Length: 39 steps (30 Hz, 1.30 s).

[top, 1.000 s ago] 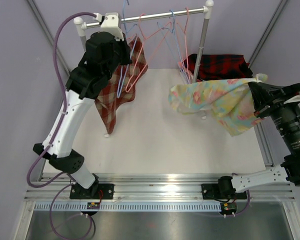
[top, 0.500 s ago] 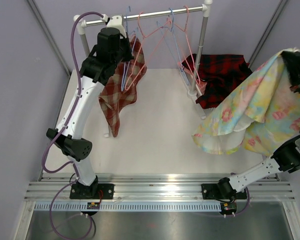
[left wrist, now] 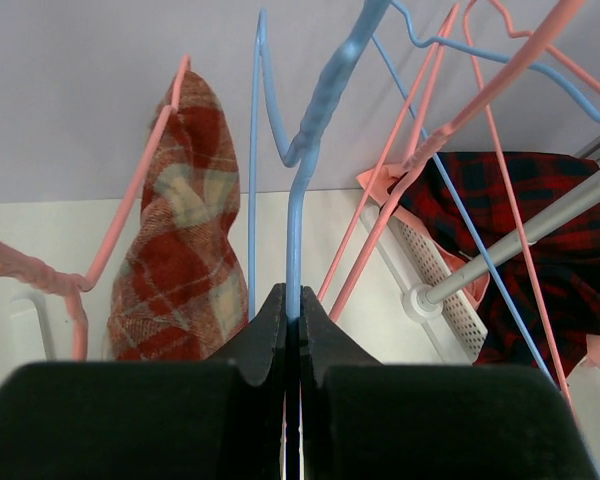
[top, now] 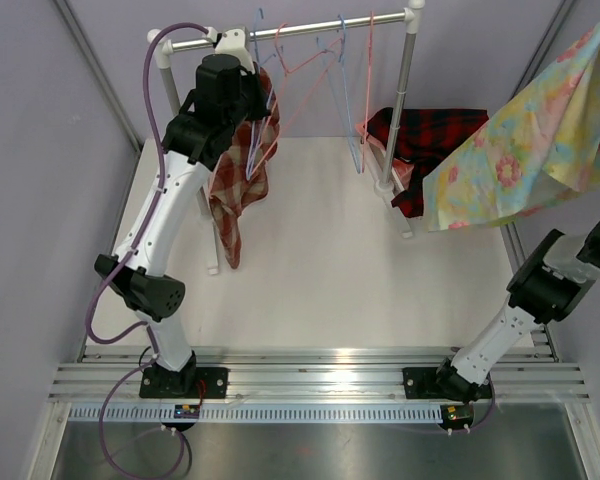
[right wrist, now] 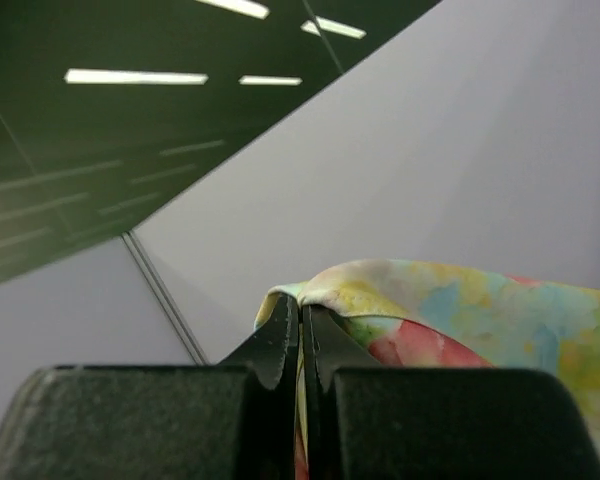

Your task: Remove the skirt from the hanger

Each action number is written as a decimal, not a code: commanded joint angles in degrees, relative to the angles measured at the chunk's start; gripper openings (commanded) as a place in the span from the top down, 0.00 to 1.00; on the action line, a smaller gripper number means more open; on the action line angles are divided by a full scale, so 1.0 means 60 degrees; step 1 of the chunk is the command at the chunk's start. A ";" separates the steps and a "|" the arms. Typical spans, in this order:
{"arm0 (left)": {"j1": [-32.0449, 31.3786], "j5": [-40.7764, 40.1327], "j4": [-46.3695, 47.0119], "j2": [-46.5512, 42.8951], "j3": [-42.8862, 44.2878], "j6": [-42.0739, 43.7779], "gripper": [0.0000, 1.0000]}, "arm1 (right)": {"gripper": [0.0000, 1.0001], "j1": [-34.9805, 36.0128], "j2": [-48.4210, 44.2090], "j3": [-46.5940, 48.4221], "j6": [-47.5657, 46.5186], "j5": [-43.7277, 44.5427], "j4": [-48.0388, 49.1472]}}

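Observation:
My right gripper (right wrist: 302, 310) is shut on an edge of the floral skirt (right wrist: 460, 310) and holds it high. In the top view the floral skirt (top: 540, 130) hangs in the air at the far right, off any hanger; the gripper itself is out of that view. My left gripper (left wrist: 292, 300) is shut on the shaft of a blue hanger (left wrist: 298, 190) hanging from the rail (top: 310, 25). In the top view my left gripper (top: 245, 100) is at the rail's left end, beside a red plaid skirt (top: 238, 180) on a pink hanger (left wrist: 140, 190).
Several empty pink and blue hangers (top: 330, 70) hang along the rail. A dark red plaid garment (top: 430, 135) lies in a basket by the right post (top: 400, 100). The right arm's elbow (top: 550, 285) stands at the table's right edge.
My right arm has lifted the floral skirt up and to the right, clear of the rack. My left gripper came down at the rail's left end and has since held still.

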 commanded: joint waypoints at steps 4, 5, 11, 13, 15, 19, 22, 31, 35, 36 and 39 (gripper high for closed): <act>0.0147 0.0395 0.0880 0.0360 0.0297 -0.0116 1.00 | 1.00 0.2441 -0.2469 -0.0030 -0.6404 -0.3586 0.1194; 0.0177 0.0439 0.0837 0.0491 0.0414 -0.0130 1.00 | 1.00 0.2559 -0.2661 0.0144 -0.6433 -0.4139 0.0466; 0.0353 0.0615 0.0953 0.0741 0.0767 -0.0101 1.00 | 1.00 0.3774 -0.3336 0.2205 -0.6477 -0.5742 -0.2406; 0.0368 0.0586 0.1157 0.0683 0.0490 -0.0101 1.00 | 1.00 0.4299 -0.3702 0.2444 -0.6491 -0.5770 -0.2850; 0.0397 0.0586 0.1304 0.0668 0.0299 -0.0101 1.00 | 1.00 0.4682 -0.4229 0.2650 -0.6594 -0.5683 -0.3028; 0.0441 0.0732 0.1262 0.0887 0.0268 -0.0072 0.52 | 0.28 0.5328 -0.5398 0.2461 -0.6667 -0.5770 -0.2021; 0.0455 0.0776 0.0867 0.1092 0.0693 0.0089 0.01 | 0.00 0.5504 -0.6219 0.1145 -0.6667 -0.6370 -0.0410; 0.0529 0.1098 0.0485 0.0742 0.0680 -0.0261 0.01 | 0.01 0.5548 -0.6678 -0.2503 -0.6623 -0.7221 0.2610; 0.0529 0.1288 0.0441 0.0025 0.0080 -0.0336 0.01 | 0.01 0.5475 -0.6196 -0.4349 -0.6579 -0.6154 0.2612; 0.0529 0.1318 0.0339 -0.0295 -0.0023 -0.0321 0.01 | 0.00 0.5460 -0.5860 -0.4264 -0.6579 -0.5963 0.2582; 0.0529 0.1653 0.0207 -0.0854 -0.0492 -0.0160 0.01 | 0.00 0.5300 -0.4381 -0.3694 -0.6609 -0.3961 0.1357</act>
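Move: Up high on the right, the right hand holds the yellow floral skirt; the basket is about 38 cm ahead of it, 4 cm to its right and 56 cm below, the top of the rack's right post 31 cm ahead, 14 cm left and 20 cm below. The left hand grips a blue hanger; the rail is roughly 4 cm ahead and 8 cm above, with no sideways offset. From the left hand, the red plaid skirt hangs 8 cm ahead, 6 cm left and 12 cm lower, a pink hanger 5 cm ahead, 7 cm right, level. Swinging fast forward and down towards the basket, the right hand carries the floral skirt some 37 cm out and 27 cm down, bowing to the right while the fingers tip down about 30 degrees and the left side rolls up; it opens late in the swing, then retreats back and up. The left hand eases the blue hanger forward and slightly down at the rail, opens wide, and starts back. ##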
